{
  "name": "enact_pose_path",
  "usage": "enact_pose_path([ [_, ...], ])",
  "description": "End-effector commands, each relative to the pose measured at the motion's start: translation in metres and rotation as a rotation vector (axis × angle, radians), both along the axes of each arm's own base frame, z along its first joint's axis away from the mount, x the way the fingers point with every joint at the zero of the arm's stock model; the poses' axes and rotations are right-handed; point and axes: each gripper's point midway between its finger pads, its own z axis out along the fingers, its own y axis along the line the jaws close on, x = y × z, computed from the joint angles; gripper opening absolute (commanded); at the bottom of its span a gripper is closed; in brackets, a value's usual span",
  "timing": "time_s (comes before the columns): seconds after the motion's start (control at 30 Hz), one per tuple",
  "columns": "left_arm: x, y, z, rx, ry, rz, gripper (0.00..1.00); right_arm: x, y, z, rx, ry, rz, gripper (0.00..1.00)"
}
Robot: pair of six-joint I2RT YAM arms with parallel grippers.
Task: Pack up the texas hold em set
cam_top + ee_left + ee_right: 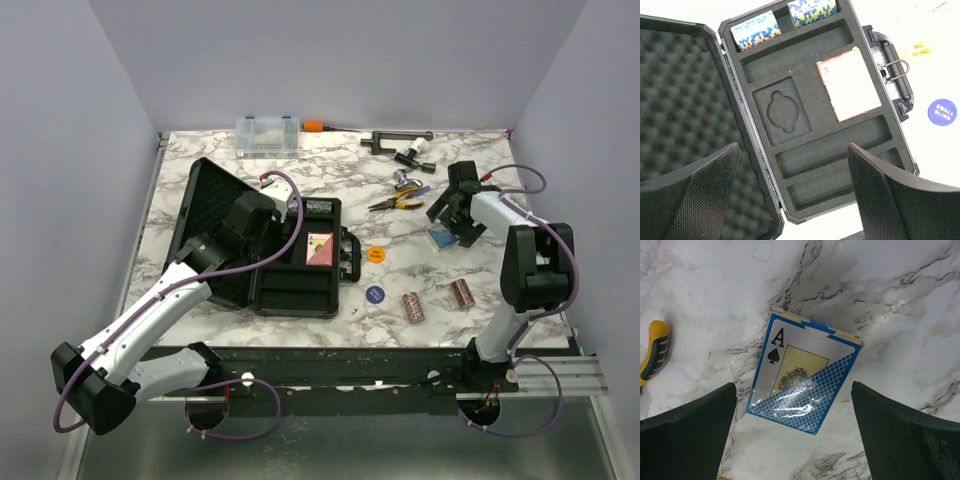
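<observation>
The black foam-lined case (pixel 290 290) lies open at left centre, lid (pixel 680 90) folded out to the left. A red card deck (pixel 320 250) sits in its base, and two blue-yellow chip rolls (pixel 756 31) fill a top slot. My left gripper (pixel 792 200) hovers open over the case's base, holding nothing. My right gripper (pixel 793 385) hangs open straight above the blue card deck (pixel 802 377), which lies flat on the marble, one finger on each side and clear of it. Two brownish chip rolls (pixel 413 306), an orange disc (pixel 376 254) and a blue disc (pixel 375 294) lie right of the case.
Yellow-handled pliers (pixel 398 203) lie just left of the blue deck, their handle (pixel 654 352) near my right gripper's left finger. A clear organiser box (pixel 267 135), an orange-handled screwdriver (pixel 315 126) and a black tool (pixel 400 140) line the back edge.
</observation>
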Motion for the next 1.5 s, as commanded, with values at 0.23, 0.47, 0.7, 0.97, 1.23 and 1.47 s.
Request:
enact_pose_path([
  [0.23,-0.007,-0.007,-0.007,0.043,0.023,-0.038,0.86,0.019,-0.002,-0.012,0.030,-0.015,-0.059,1.00],
  [0.47,-0.007,-0.006,-0.006,0.047,0.019,-0.035,0.86,0.012,-0.014,-0.020,-0.013,0.006,-0.112,1.00],
  [0.7,-0.008,-0.008,-0.008,0.044,0.028,-0.043,0.86,0.011,-0.015,-0.027,-0.021,0.015,-0.108,0.98],
  [0.97,-0.007,-0.007,-0.008,0.049,0.028,-0.042,0.86,0.013,-0.011,-0.026,-0.018,0.015,-0.024,0.77],
  [1.23,-0.007,-0.009,-0.011,0.050,0.038,-0.045,0.86,0.011,0.013,-0.015,-0.007,0.002,0.112,0.62],
  [1.47,-0.006,-0.007,-0.012,0.063,0.037,-0.036,0.85,-0.001,0.067,0.004,-0.025,-0.025,0.298,0.62],
])
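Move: The blue card deck lies almost right under the open right gripper, about 1 cm ahead and 3 cm below, level sideways; from the left hand it is some 42 cm to the right, 10 cm ahead and 20 cm down. From the right hand, the pliers lie about 9 cm ahead and 12 cm left, the big blind button 4 cm back and 18 cm left, and the nearer chip roll 14 cm back and 2 cm right, all 3 to 4 cm below. Sink the open right gripper about 2 cm, easing a centimetre forward and slightly right so the fingers straddle the blue deck, then close on its two long sides. Once it is pinched, carry it about 4 cm left, towards the big blind button, rising just under 1 cm and turning some 10 to 15 degrees counter-clockwise. ##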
